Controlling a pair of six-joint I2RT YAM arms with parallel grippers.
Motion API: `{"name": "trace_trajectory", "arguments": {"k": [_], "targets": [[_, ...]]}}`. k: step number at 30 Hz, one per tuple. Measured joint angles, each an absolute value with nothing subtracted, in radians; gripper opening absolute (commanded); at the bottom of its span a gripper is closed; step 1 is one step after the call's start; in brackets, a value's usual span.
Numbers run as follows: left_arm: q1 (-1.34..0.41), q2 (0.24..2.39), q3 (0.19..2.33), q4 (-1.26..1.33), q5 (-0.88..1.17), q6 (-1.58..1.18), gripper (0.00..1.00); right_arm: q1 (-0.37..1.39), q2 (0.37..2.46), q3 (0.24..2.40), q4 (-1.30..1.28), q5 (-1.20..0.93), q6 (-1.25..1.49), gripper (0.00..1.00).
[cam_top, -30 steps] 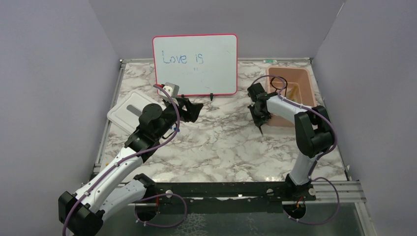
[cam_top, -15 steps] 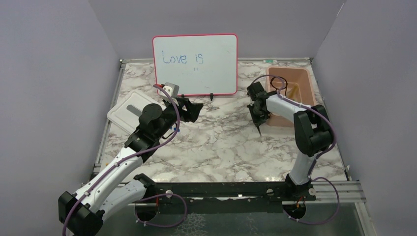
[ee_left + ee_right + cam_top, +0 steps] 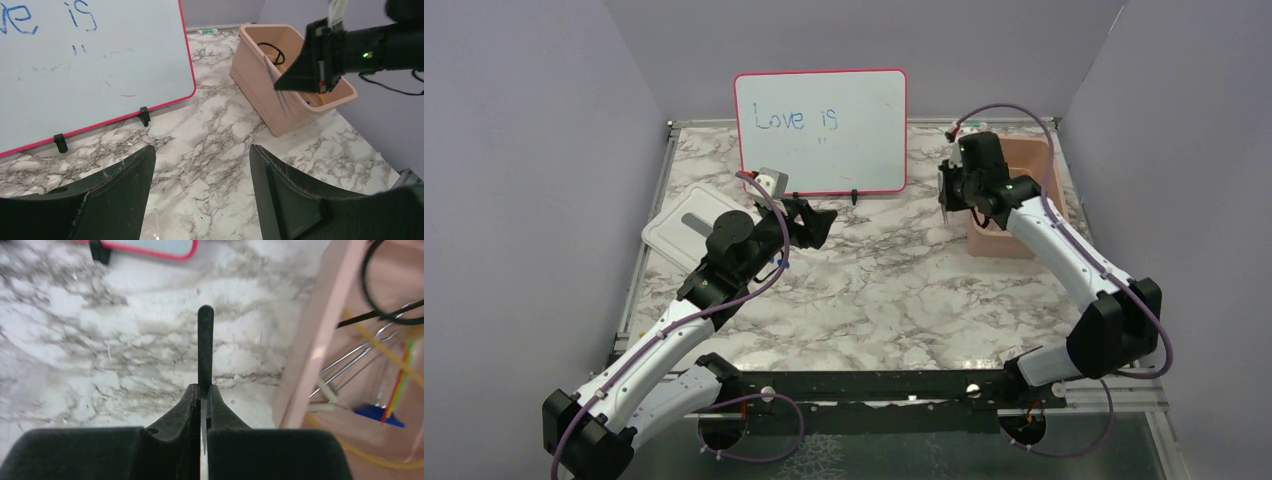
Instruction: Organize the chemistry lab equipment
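My right gripper (image 3: 947,196) hangs above the table beside the left wall of the pink bin (image 3: 1002,243). It is shut on a thin black-handled tool (image 3: 205,347), whose black end sticks out past the fingertips while a silver blade shows between the jaws. In the bin lie a black wire ring (image 3: 387,285), metal forceps (image 3: 350,360), an amber tube (image 3: 400,367) and a blue piece (image 3: 372,412). My left gripper (image 3: 819,222) is open above the marble below the whiteboard, with nothing between its fingers (image 3: 125,190).
The red-framed whiteboard (image 3: 819,130) stands at the back centre on two black feet. A white lid (image 3: 679,228) lies at the left, partly under my left arm. The pink bin's rim (image 3: 260,29) is at the back right, near the right wall.
My right gripper has risen from the table and swung back toward the bin's left wall, carrying the thin tool. The left arm has not moved.
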State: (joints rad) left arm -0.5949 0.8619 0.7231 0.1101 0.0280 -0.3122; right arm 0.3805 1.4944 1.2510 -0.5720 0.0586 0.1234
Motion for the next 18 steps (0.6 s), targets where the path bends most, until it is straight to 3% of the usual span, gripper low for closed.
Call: {"name": "trace_trajectory", "arguments": {"k": [8,18], "targets": [[-0.595,0.839,0.723,0.107,0.028,-0.313,0.72,0.352,1.349,1.325,-0.525,0.257,0.071,0.01],[-0.595,0.825,0.725,0.047,-0.08,-0.314,0.73,0.116,1.363,1.355,-0.52,0.374,-0.004,0.01]]}}
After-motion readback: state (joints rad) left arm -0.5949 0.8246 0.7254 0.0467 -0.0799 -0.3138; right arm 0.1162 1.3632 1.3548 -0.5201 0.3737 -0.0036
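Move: The pink box the held tool is bound for lies about 15 cm to the right hand's right, level with it fore and aft, its middle some 10 cm lower. Inside, the black ring stands roughly 11 cm right, 6 cm ahead and 12 cm below the hand; the yellow tubing some 17 cm right, level with it and 14 cm below. From the left hand the box lies around 39 cm right, 9 cm ahead and 22 cm down. Upward first, then sweeping right with a little forward, the right hand carries the slim black-gripped tool over the pink box's near-left rim: about 11 cm of climb, then some 16 cm across. The shut fingers keep their hold while they tip up about 20 degrees and swing clockwise. The left hand, open and empty, drifts about 2 cm left. ##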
